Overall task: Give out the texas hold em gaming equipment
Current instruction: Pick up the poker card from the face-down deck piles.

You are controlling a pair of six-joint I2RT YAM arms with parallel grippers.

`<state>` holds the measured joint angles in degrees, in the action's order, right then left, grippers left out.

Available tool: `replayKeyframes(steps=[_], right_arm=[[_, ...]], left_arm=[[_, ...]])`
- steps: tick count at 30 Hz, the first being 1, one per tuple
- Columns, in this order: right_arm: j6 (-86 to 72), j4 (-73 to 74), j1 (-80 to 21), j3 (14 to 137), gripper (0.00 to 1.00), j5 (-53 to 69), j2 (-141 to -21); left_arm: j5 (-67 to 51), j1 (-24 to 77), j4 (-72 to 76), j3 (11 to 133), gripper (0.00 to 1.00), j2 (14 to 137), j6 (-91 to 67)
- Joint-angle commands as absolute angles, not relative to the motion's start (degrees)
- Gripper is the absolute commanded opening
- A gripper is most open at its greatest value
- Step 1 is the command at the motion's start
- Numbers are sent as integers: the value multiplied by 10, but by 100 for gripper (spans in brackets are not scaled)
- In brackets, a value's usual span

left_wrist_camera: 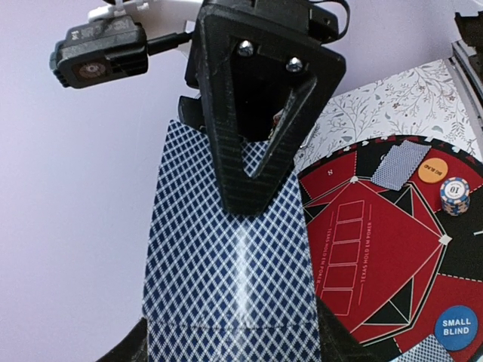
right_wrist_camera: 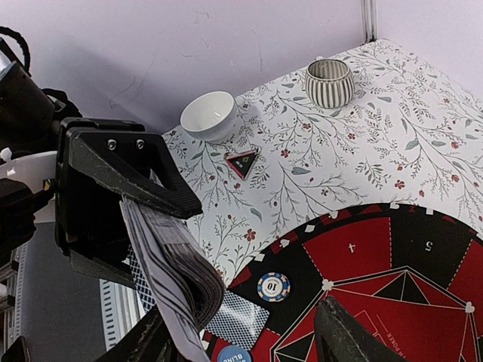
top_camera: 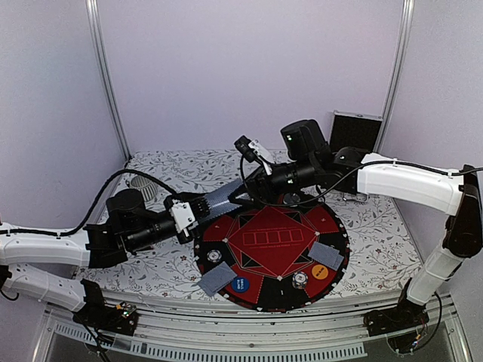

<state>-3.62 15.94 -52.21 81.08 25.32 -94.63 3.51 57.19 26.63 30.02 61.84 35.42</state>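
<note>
My left gripper (top_camera: 198, 207) is shut on a deck of playing cards (left_wrist_camera: 226, 264) with blue diamond backs, held out over the left rim of the round red and black poker mat (top_camera: 272, 241). My right gripper (right_wrist_camera: 245, 332) stands open around the deck's far end (right_wrist_camera: 177, 279), one finger (left_wrist_camera: 256, 113) lying over the top card. On the mat lie two face-down cards (top_camera: 217, 279) (top_camera: 326, 255), a blue disc (top_camera: 240, 284), an orange disc (top_camera: 320, 271) and striped chips (top_camera: 215, 255) (top_camera: 299, 279).
A white bowl (right_wrist_camera: 209, 115), a ribbed grey cup (right_wrist_camera: 330, 81) and a small triangular piece (right_wrist_camera: 241, 162) sit on the floral cloth left of the mat. A black silver-edged case (top_camera: 355, 132) stands open at the back right.
</note>
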Motion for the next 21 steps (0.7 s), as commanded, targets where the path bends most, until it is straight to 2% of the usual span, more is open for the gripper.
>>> replayKeyframes(steps=[1,10,21], right_arm=[[-27,186,-518,827,60,245,-923],[-22,202,-515,834,49,249,-912],[-19,226,-506,842,9,251,-903]], left_arm=[[31,582,281,296,52,617,355],[30,581,280,297,52,618,354],[30,582,280,297,52,618,354]])
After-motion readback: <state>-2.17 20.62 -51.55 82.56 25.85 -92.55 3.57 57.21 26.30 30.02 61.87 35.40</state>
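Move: The poker card, already partly slid off the face-down deck, has its middle about 5 cm to the right hand's left, 1 cm back and near its height. From that hand, on the table some 23 cm below, the white chip stack lies about 9 cm back and 9 left, and the dealt cards about 15 back and 8 left. From the left hand, still gripping the deck, the card is about 5 cm right and 3 ahead. Right fingers slide the card farther off the left-held deck, about 1 cm right and up, closing around its edge. ##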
